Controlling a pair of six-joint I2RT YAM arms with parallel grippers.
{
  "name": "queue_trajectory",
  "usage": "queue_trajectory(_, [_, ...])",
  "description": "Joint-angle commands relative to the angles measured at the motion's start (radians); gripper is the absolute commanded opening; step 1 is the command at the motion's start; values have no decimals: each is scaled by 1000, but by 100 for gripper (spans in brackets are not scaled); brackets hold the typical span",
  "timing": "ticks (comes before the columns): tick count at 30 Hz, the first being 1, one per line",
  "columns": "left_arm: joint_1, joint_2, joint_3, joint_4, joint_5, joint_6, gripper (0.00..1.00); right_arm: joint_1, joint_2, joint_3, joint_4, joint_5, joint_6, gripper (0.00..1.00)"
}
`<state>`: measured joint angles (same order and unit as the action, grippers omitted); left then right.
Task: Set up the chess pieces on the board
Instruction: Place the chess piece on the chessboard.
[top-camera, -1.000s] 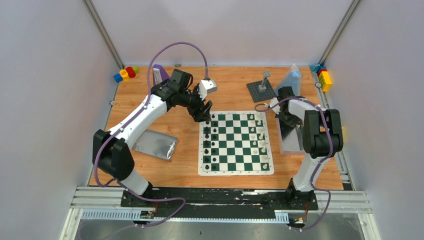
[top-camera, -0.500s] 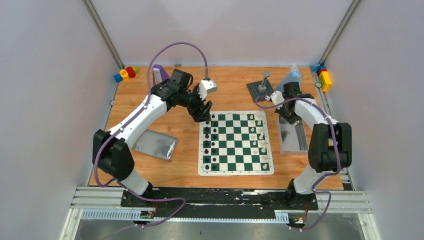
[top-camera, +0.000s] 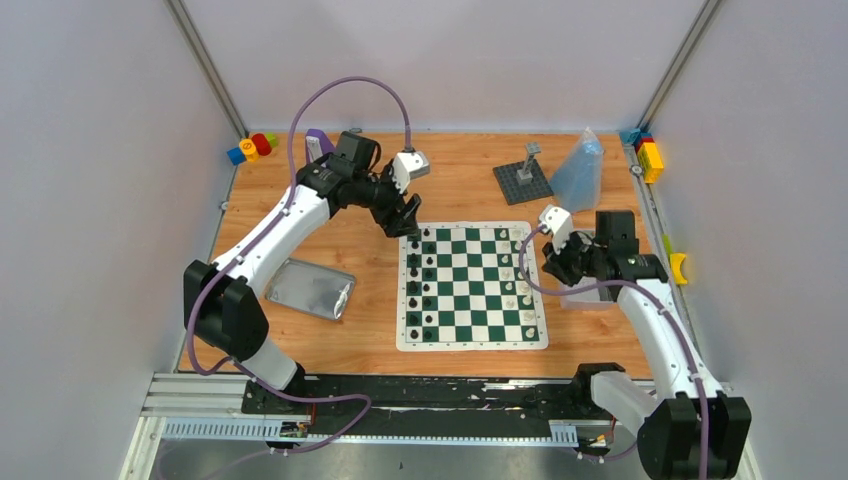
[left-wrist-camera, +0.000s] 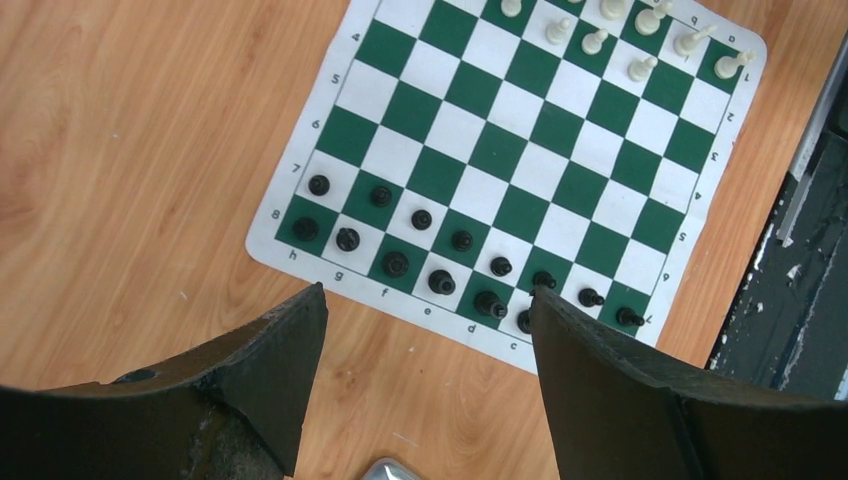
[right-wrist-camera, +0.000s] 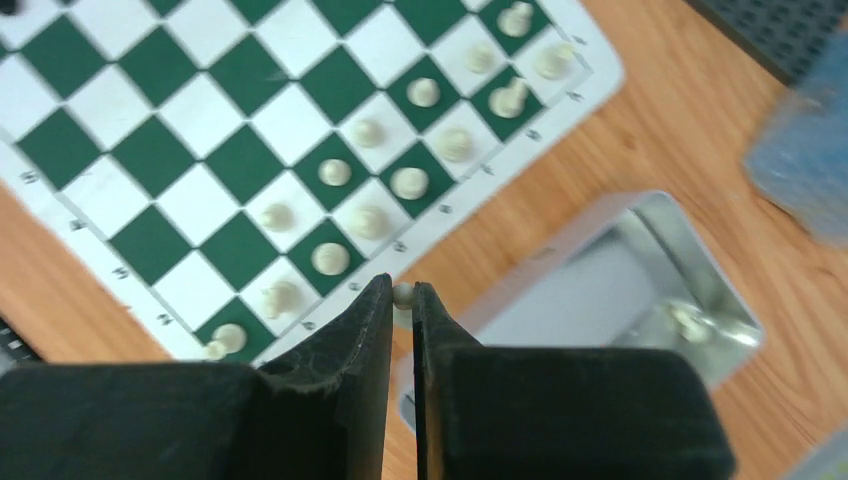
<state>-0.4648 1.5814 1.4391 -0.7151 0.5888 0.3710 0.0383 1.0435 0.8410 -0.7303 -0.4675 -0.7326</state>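
The green-and-white board (top-camera: 472, 343) lies mid-table. Black pieces (top-camera: 420, 290) fill its two left columns and white pieces (top-camera: 520, 285) stand along its right columns. My left gripper (top-camera: 407, 225) hangs open and empty over the board's far left corner. In the left wrist view, its fingers (left-wrist-camera: 427, 292) frame bare wood beside the black rows (left-wrist-camera: 440, 282). My right gripper (top-camera: 553, 265) is at the board's right edge, shut on a small white piece (right-wrist-camera: 402, 293). It is held above the gap between the board (right-wrist-camera: 200, 130) and the tin (right-wrist-camera: 620, 290).
The open silver tin (top-camera: 590, 298) sits right of the board, partly under my right arm. A silver lid (top-camera: 312, 288) lies left of the board. A grey studded plate (top-camera: 522, 180) and a blue bag (top-camera: 578, 170) are at the back right. Toy blocks (top-camera: 250, 148) are in the back corners.
My right arm swung from the back of the tin forward and left to the board's right edge. My left gripper drew slightly back from the board's corner.
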Motion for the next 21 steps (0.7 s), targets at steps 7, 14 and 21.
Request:
queue_trajectory(7, [34, 21, 76, 16, -10, 48, 82, 20, -75, -210, 123, -526, -174, 0])
queue_trajectory(14, [43, 29, 38, 51, -8, 29, 82, 118, 33, -240, 242, -619, -182, 1])
queue_trajectory(21, [44, 25, 29, 39, -43, 41, 82, 284, 158, -235, 466, -532, -57, 0])
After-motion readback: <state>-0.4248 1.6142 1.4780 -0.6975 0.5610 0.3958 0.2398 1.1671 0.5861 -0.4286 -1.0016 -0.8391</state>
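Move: The right hand, already holding a white pawn, hangs just off the board's right edge; the empty b2 square it's meant for lies about 6 cm back, 6 cm left and 13 cm below. The pawn on c2 stands some 4 cm beyond that square, and the a1 piece about 4 cm nearer and 4 cm to its right. The tray's middle is roughly 7 cm ahead of the right hand and 11 cm to its right. From the left hand, b2 is about 17 cm back and 25 cm right, 20 cm below. Keeping the white pawn pinched in closed fingertips, the right hand carries it about 12 cm left, at first slanting back about 6 cm and then going almost straight left, in over the white end of the board to above the b file's empty middle, sinking some 4 cm, while the wrist swings about 30 degrees counter-clockwise and rolls left side up, so that the fingers come to point mostly left. The open, empty left hand shifts about 2.5 cm forward beyond the black pieces' end, rising slightly and settling again. ##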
